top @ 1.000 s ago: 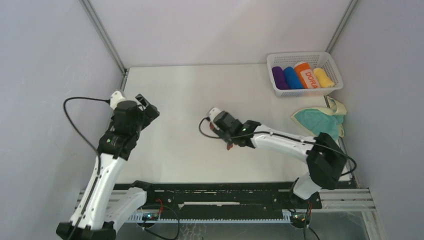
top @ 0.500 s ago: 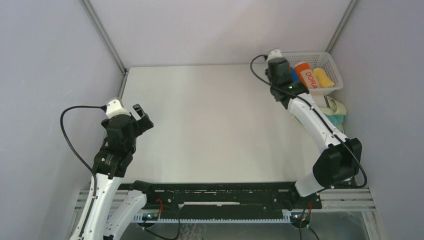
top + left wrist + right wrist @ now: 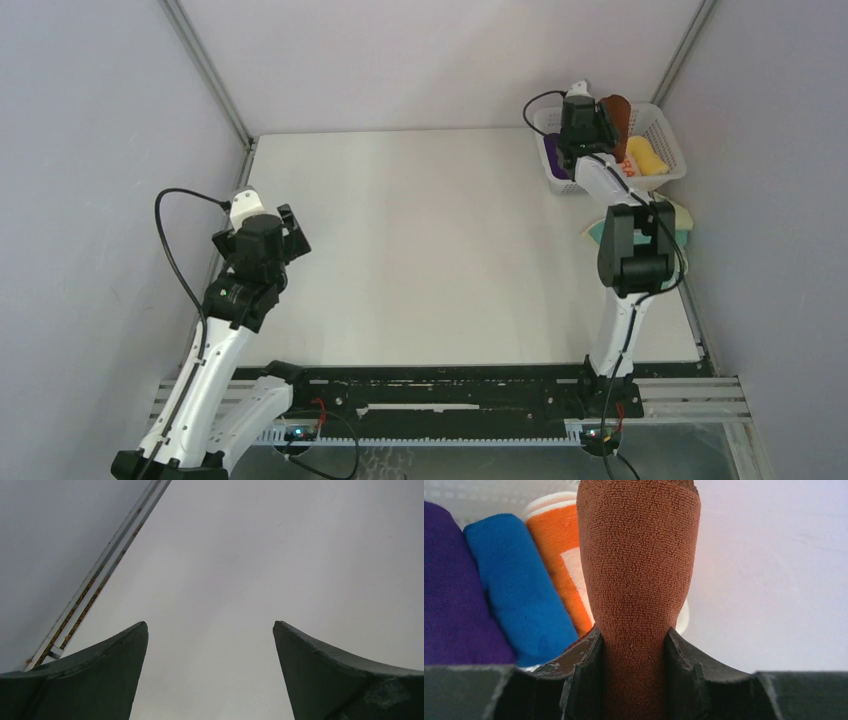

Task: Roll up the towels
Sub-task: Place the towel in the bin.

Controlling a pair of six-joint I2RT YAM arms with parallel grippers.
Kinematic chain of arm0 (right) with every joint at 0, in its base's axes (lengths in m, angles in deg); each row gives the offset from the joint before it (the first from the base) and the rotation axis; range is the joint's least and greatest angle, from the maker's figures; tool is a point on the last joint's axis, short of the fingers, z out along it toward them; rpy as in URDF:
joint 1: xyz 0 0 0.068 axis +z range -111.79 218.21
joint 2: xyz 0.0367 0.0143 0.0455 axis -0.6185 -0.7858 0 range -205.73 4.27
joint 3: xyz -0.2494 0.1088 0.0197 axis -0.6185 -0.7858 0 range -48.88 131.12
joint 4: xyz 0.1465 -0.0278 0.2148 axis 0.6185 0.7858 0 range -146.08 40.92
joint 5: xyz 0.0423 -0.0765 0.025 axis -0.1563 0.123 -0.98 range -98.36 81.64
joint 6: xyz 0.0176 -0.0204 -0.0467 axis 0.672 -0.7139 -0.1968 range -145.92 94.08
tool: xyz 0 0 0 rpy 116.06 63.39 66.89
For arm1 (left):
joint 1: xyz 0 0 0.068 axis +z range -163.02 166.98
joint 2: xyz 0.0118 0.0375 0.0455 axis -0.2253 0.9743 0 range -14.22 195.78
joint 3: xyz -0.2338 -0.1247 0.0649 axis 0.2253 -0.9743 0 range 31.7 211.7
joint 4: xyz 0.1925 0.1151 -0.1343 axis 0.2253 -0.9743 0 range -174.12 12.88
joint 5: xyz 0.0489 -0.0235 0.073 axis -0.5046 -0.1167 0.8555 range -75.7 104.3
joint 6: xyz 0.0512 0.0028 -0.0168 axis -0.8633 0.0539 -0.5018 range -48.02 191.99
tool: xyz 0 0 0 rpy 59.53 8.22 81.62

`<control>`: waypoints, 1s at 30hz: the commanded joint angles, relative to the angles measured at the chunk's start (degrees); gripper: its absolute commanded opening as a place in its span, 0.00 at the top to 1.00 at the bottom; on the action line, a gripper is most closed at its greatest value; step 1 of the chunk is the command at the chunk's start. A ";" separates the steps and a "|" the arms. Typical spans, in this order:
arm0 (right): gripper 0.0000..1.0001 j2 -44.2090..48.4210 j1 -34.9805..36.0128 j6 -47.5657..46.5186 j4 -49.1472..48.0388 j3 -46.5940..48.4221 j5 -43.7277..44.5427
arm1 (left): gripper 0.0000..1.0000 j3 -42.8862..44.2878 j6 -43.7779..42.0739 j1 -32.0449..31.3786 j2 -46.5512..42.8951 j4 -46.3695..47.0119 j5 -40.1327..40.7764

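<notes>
My right gripper (image 3: 633,640) is shut on the rust-brown towel (image 3: 639,570), a rolled oblong that sticks out past the fingers. In the top view that gripper (image 3: 598,118) holds the brown towel (image 3: 617,110) above the white basket (image 3: 672,152) at the back right. The teal towel (image 3: 596,230) with its pale cream side lies on the table just in front of the basket, mostly hidden by the right arm. My left gripper (image 3: 291,230) hangs open over the table's left side, and in its wrist view the left gripper (image 3: 210,630) has only bare table between its fingers.
The basket holds a purple roll (image 3: 449,590), a blue roll (image 3: 519,595), an orange roll (image 3: 559,560) and a yellow roll (image 3: 648,157). A metal rail (image 3: 100,585) runs along the table's left edge by the wall. Walls close in on both sides and the back.
My right arm has swung from the table's middle to the basket at the back right, carrying the brown towel. The left arm has drawn back slightly and its jaws have opened fully.
</notes>
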 commanded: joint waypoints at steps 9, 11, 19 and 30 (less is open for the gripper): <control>0.77 -14.40 0.91 -8.96 -3.73 9.68 -3.31 | 0.00 -0.54 -1.84 -0.39 0.65 2.23 5.04; 0.76 -15.08 0.80 -7.17 1.18 11.23 -7.25 | 0.00 -0.59 -1.82 -0.38 0.75 2.25 5.02; 0.75 -17.97 -1.46 2.21 19.71 19.72 -23.75 | 0.00 -0.70 -1.87 -0.37 0.76 2.34 4.88; 0.73 -19.82 -3.56 5.87 27.78 22.63 -32.82 | 0.00 -0.91 -1.83 -0.38 0.72 2.52 4.63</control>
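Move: The rolled brown towel is in the right hand's fingers. The middle of the white bin lies about 6 cm ahead of this hand, some 5 cm to its right and 17 cm below. Also about 6 cm ahead and 17 cm below, the blue roll is straight in front, the purple roll about 5 cm left and the orange roll some 6 cm right. From the left hand the bin is about 33 cm ahead, 64 cm right and 18 cm below. Still pinching the rolled brown towel, the right hand sinks about 12 cm into the left part of the bin, going forward some 5 cm on the way down, then shifting left about 5 cm to bring the towel over the blue and purple rolls. The wrist tips further down and turns roughly 20 degrees counter-clockwise, its left side rising; the fingers don't open. ##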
